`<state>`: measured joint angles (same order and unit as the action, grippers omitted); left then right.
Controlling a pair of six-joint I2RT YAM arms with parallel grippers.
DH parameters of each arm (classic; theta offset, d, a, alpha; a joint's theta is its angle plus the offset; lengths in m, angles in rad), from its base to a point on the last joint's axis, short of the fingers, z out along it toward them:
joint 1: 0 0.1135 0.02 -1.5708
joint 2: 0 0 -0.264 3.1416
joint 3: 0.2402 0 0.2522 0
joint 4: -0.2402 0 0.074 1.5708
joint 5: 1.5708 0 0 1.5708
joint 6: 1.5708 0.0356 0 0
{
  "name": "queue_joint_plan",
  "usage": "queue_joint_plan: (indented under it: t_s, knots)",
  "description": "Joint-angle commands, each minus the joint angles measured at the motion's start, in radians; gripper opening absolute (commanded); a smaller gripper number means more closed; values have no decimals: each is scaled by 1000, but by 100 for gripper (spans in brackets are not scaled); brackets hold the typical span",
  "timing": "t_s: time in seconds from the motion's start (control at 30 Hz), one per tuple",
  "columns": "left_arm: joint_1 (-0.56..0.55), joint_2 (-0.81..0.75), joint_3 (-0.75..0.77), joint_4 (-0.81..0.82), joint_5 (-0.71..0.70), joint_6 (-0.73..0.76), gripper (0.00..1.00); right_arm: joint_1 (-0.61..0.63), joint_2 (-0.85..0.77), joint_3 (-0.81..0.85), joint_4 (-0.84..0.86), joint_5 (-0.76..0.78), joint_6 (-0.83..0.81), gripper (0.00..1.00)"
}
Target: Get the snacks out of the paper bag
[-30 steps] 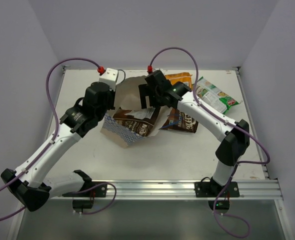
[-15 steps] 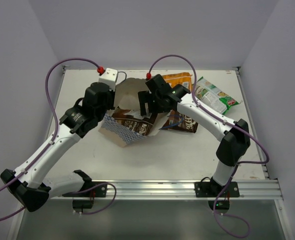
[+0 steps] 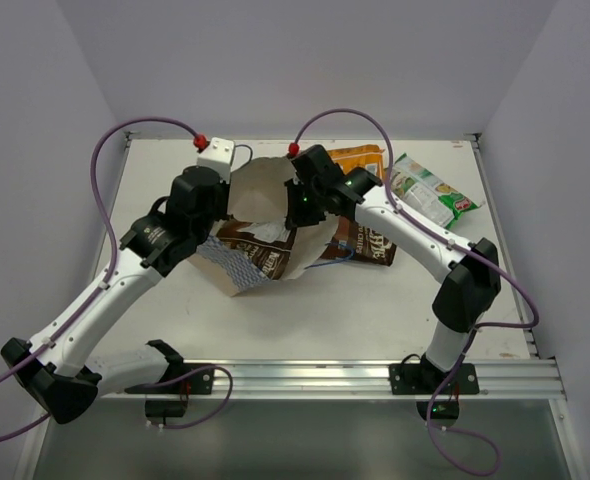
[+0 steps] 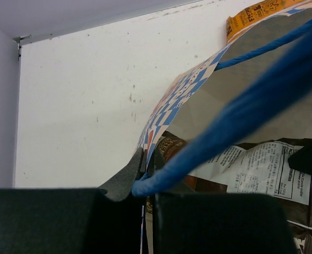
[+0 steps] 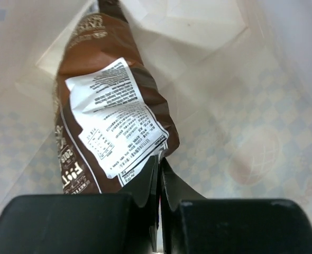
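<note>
The paper bag (image 3: 260, 185) stands at mid-table, mouth open upward. My left gripper (image 3: 225, 212) is shut on the bag's checkered rim (image 4: 169, 103) where the blue cord handle (image 4: 240, 114) is fixed. My right gripper (image 3: 297, 208) reaches into the mouth and is shut on the bottom edge of a dark brown packet (image 5: 100, 116) that lies inside the bag (image 5: 246, 111). From above, that packet (image 3: 247, 247) shows through the opening. A second brown packet (image 3: 367, 240), an orange one (image 3: 360, 158) and a green-and-white one (image 3: 430, 190) lie outside on the table.
The three loose packets lie to the right of the bag, under and behind my right forearm. A blue cord handle (image 3: 333, 256) trails from the bag onto the table. White walls enclose the table at the back and both sides.
My right gripper has gone from wide open to shut on the brown packet's edge, slightly deeper in the bag. The bag's mouth has shifted and crumpled a little.
</note>
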<state>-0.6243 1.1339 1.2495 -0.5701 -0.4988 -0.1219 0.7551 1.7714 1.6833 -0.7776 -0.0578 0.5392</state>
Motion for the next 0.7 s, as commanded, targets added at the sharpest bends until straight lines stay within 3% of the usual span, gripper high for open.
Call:
queue_joint_plan:
  t_s: [0.0,0.3,0.67]
  knots:
    - [-6,-37,-7,45,-15,-42,0,0,-62,68,35,-39,-5,0]
    - [-6,-19,-16,-14,-30,-97,0,1,-170,163,135,-181,-8,0]
    - [-5,-37,-30,-53,-9,-148,0,0,-266,291,193,-186,4,0]
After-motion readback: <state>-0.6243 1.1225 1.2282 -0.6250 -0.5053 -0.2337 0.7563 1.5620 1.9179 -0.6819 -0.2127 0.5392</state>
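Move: Inside the paper bag's mouth, the right fingers are already shut on an edge of the brown chip bag, whose middle lies about 7 cm left, 1 cm back and 8 cm lower. The bag's left rim, held by the left gripper, is some 14 cm left, 1 cm ahead and 9 cm higher; a second brown bag lies 16 cm right, 7 cm ahead, 18 cm down. From the left hand, the held chip bag is about 8 cm right, 1 cm ahead and 18 cm below. Pulling the pinched chip bag almost straight up towards and through the paper bag's mouth, the right hand starts gently, then quickens to about 21 cm of rise, drifting slightly back late on. Its wrist tilts some 30 degrees so the fingers point nearer to level. The left fingers stay shut on the paper bag's rim and sink slightly. ##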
